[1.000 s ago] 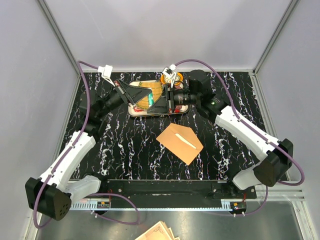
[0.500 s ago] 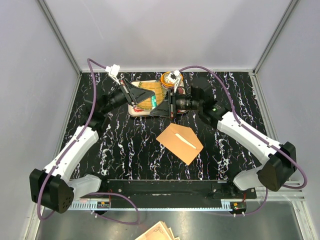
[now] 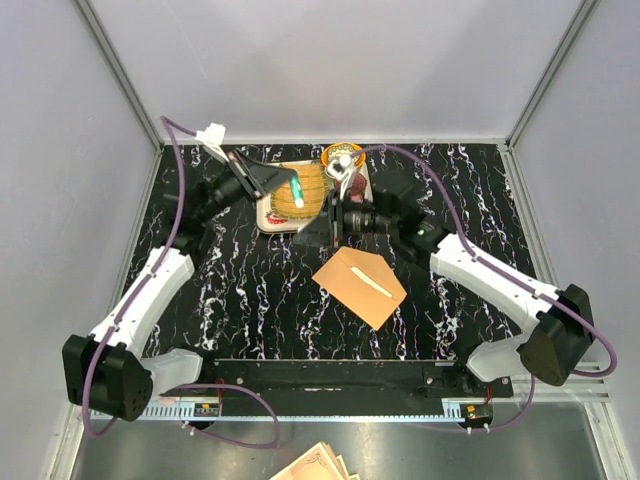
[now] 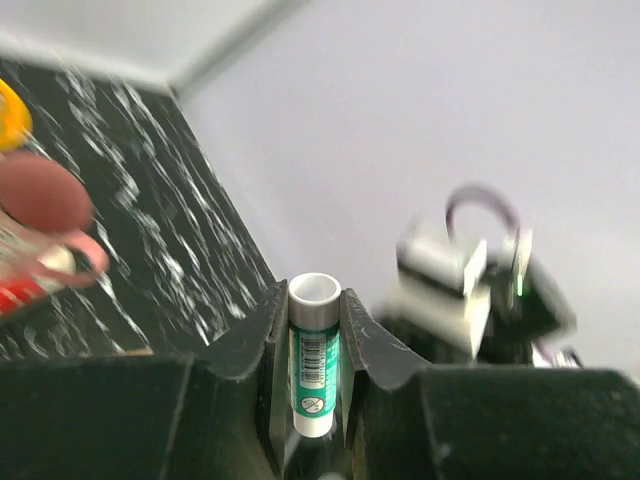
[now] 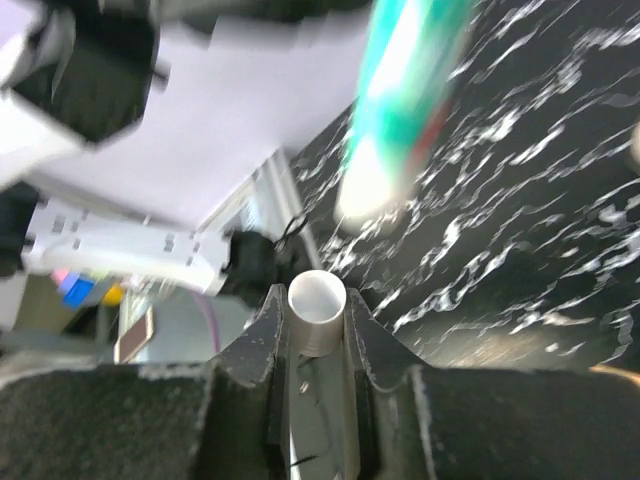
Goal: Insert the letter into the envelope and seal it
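Note:
The orange-tan envelope [image 3: 360, 285] lies flat mid-table, with a pale strip across its face. The letter shows as that pale strip. My left gripper [image 3: 291, 189] hovers over the tray [image 3: 272, 222], shut on a green-and-white glue stick [image 4: 315, 350] whose open white end points away from the wrist. The right gripper [image 3: 331, 216] hangs just behind the envelope's far corner, shut on a short white cap [image 5: 317, 312]. In the right wrist view the glue stick [image 5: 400, 100] shows as a green blur above the cap, apart from it.
A yellow bowl [image 3: 340, 157] stands behind the tray. A stack of ornate-edged beige paper [image 3: 315, 463] lies below the table's near rail. Both arms reach over the back half of the black marbled table [image 3: 250, 300].
The two grippers were together over the tray and have drawn apart. The left has moved only slightly with the glue stick, and the right has come toward the envelope with the cap.

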{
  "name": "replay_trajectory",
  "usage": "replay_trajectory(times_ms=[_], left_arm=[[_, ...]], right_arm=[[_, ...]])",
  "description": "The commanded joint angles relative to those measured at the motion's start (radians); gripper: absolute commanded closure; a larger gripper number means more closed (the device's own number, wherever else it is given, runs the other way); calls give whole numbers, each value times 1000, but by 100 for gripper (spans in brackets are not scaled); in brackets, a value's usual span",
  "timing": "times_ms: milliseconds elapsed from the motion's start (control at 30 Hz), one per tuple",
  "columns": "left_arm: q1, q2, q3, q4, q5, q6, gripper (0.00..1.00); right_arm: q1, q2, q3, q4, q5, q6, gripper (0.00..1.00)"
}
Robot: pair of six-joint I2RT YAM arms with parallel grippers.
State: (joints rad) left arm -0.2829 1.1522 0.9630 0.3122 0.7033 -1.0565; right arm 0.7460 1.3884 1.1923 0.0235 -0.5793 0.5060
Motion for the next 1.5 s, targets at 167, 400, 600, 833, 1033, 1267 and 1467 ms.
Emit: replay_trajectory(times_ms=[167,400,600,833,1033,1267,1467], left_arm=[[97,21,94,143,-246,-23,100],[117,-17,57,75,-208,88,100],[117,-32,59,-105,-150,277,100],[116,-43,60,-159,-131,326,100],[119,-66,49,-166,-145,339,100],[126,-66,40,-159,-143,336,100],[136,-59,39,-160,-136,337,100]], right_arm=[[96,-19,-65,-95,-163,23,100],[-127,-61,42,-543,-169,-333,100],[-396,-42,64,-973,93,-850,100],[-487,185,130,-993,280,-945,100],[-508,409,246,-898,335,-883,91],[-507,626,406,-864,306,-798,90],[-505,719,437,-821,317,-781,87]])
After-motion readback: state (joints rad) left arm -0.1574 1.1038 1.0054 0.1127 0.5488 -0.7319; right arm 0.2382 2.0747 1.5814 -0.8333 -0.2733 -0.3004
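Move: The two hands are crossed over the table's middle with the glue stick already pulled out of its cap, the stick in the left hand and the cap in the right. The right hand is bound for bare table about 17 cm ahead, 24 cm to its right and 31 cm below. From that spot the mug stands some 11 cm left and 8 cm farther out, the envelope some 8 cm left and 15 cm nearer. From the left hand the envelope lies about 5 cm back, 18 cm right and 37 cm below. The right hand, keeping the cap pinched, recoils some 7 cm back and a little down from the glue stick, then swings well to its right, forward and steeply down past the envelope towards the bare table right of the tray, ending about 28 cm lower with its fingers rolled some 60 degrees to point down. The left hand keeps its grip on the open glue stick and springs about 5 cm each forward and left with a slight rise, turning counter-clockwise, then sinks about 5 cm, tilts its left side up a little and all but stops there, well above the table. ##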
